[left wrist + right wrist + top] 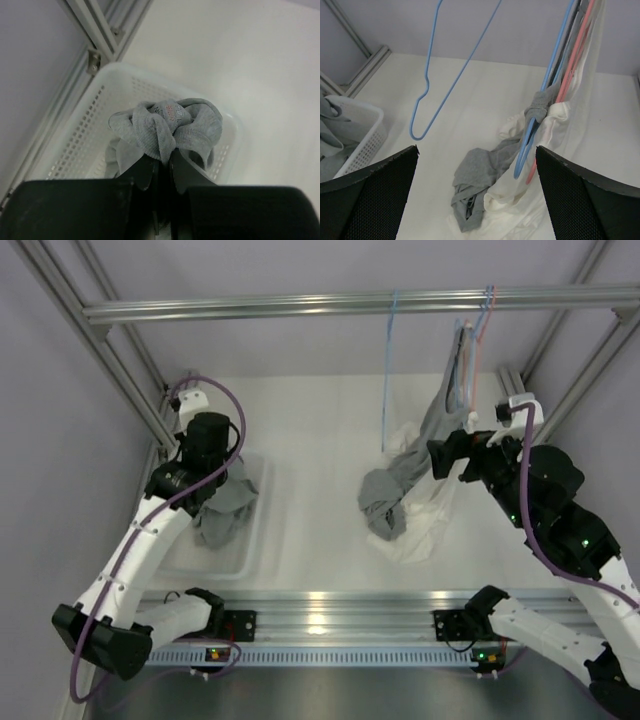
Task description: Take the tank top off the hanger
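A grey tank top (392,490) hangs from a blue hanger (462,360) on the rail and trails onto the table; in the right wrist view it (480,175) lies bunched beside a white garment (545,200), with one strap still over the blue hanger's (530,145) end. A pink hanger (570,75) hangs beside it. My right gripper (445,455) is open and empty, just right of the hanging clothes; it also shows in the right wrist view (476,150). My left gripper (162,157) is shut on another grey garment (165,125) above the white basket (75,145).
An empty blue hanger (388,370) hangs from the rail (300,308) left of the clothes. The white basket (255,530) stands at the left of the table, under my left gripper (215,475). Frame posts run along both sides.
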### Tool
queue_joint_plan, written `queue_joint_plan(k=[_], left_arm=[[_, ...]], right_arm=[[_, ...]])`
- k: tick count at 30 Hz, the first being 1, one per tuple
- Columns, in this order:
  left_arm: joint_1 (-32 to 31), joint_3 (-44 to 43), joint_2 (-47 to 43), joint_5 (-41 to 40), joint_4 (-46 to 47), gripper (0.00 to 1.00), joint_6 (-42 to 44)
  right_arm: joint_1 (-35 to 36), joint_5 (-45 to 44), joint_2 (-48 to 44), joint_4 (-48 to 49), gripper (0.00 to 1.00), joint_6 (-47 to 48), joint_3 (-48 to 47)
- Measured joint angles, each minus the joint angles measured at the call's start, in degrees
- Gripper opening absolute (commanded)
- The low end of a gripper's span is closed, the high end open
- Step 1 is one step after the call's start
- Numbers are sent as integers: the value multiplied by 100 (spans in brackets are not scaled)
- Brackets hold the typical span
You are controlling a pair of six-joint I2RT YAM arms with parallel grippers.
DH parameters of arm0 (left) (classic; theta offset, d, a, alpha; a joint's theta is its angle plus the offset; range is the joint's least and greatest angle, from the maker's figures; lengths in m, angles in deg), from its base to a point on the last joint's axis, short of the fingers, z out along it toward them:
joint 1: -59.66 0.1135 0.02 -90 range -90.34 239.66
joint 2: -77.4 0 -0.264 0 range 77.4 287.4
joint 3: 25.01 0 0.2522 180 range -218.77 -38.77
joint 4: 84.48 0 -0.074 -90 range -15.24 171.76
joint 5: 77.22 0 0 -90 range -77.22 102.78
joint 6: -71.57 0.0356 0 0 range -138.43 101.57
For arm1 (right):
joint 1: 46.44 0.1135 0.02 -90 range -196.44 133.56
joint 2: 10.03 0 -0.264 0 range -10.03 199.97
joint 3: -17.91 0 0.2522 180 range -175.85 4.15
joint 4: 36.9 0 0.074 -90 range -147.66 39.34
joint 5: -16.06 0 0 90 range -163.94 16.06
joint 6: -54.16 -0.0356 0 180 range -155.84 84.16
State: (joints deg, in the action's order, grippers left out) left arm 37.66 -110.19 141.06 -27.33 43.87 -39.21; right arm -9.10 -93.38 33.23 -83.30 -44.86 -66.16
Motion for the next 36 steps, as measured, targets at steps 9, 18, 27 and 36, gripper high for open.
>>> queue_joint_plan(k=[9,18,27,36], left_arm=[[0,1635,-1279,507,-299,29,-1244],[11,1637,-1104,944,-588,99,-1458],[11,1327,-2138,2444,-789,99,-614],[11,1755,-2374,2706,-767,99,-278]], right_arm=[[-42,-76,522,-114,97,-4,-549],[-459,2,1659,-284,82,114,-2358],[-1449,476,3204,-1054,70,251,-3998],[-1679,424,3759,-1530,61,350,-4144]])
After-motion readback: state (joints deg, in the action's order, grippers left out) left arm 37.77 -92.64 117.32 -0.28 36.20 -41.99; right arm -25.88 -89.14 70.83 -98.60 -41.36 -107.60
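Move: My left hand still grips the first grey tank top above the white basket, whose middle lies roughly 22 cm below, about 3 cm back and 4 cm to the left. For my open right hand, the blue hanger carrying the second grey tank top is some 21 cm ahead, 2 cm to the right and 4 cm higher. The red hanger is just beyond it, about 23 cm ahead and 5 cm right; the empty blue hanger hangs some 20 cm ahead and 13 cm left. I lower my left hand about 7 cm while drawing it back, open the fingers wide to let go of the tank top into the basket, then pull back and to the right, turning some 20 degrees clockwise. My right hand rises about 10 cm as it starts forward, reaches some 13 cm towards the loaded blue hanger, and sinks over the last stretch, tipping down and narrowing its fingers by about a third. ##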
